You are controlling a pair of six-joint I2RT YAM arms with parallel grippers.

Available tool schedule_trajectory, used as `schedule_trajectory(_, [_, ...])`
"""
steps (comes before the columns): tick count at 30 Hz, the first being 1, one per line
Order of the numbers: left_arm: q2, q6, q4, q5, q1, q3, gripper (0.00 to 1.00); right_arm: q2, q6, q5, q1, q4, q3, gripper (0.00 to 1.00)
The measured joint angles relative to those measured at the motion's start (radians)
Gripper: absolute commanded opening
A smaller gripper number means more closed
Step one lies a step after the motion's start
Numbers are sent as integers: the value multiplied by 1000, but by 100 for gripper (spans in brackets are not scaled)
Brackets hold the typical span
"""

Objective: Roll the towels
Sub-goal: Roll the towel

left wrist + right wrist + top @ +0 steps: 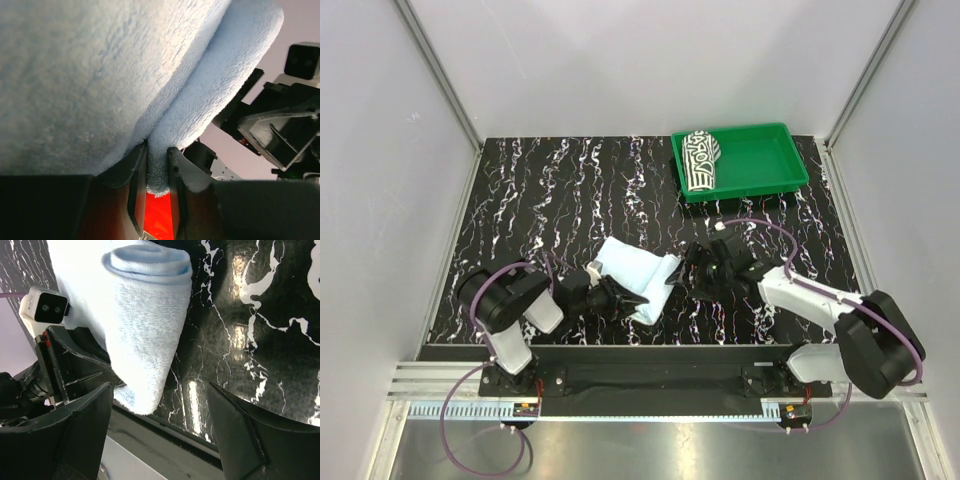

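The pale blue towel lies partly rolled on the black marbled table between the two arms. In the right wrist view its rolled part is a loose cylinder with the spiral end showing at the top. My left gripper is shut on a fold of the pale blue towel, and the cloth is pinched between both fingers. My right gripper stands open just right of the roll, its fingers wide apart with nothing between them. The striped towel lies rolled in the green tray.
The green tray sits at the far right of the table. The table's near edge and a metal rail run just below the towel. The left arm's wrist camera is close to the roll's left side. White walls enclose the table.
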Motion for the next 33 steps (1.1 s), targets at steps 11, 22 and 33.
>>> schedule_trajectory(11, [134, -32, 230, 36, 11, -5, 29, 187, 69, -8, 28, 282, -58, 79])
schedule_trajectory(22, [140, -33, 258, 51, 14, -2, 54, 279, 95, -5, 46, 402, -57, 28])
schedule_trajectory(33, [-332, 355, -581, -76, 12, 146, 72, 278, 36, 49, 60, 167, 63, 27])
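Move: The white towel's roll has its middle roughly 5 cm left of the right hand, 1 cm farther out and 5 cm below it; the unrolled flat part lies about 14 cm left, 3 cm ahead and 7 cm below. The rolled striped towel is some 26 cm ahead of that hand and 2 cm to its right, in the green box, whose middle is as far ahead and 11 cm right. The left hand still pinches the near end, with the roll's middle about 5 cm ahead, 6 cm right and 1 cm below. The right hand, open, sinks about 5 cm while sliding some 4 cm left and 2 cm forward onto the white roll, then shuts its fingers across it and keeps hold with almost no further travel. The left hand stays nearly still at the roll's near end until the right fingers are closing, then opens wide, lets go of the towel and comes free about 2 cm up, lastly easing a little forward and left as its wrist tilts some 20 degrees. ##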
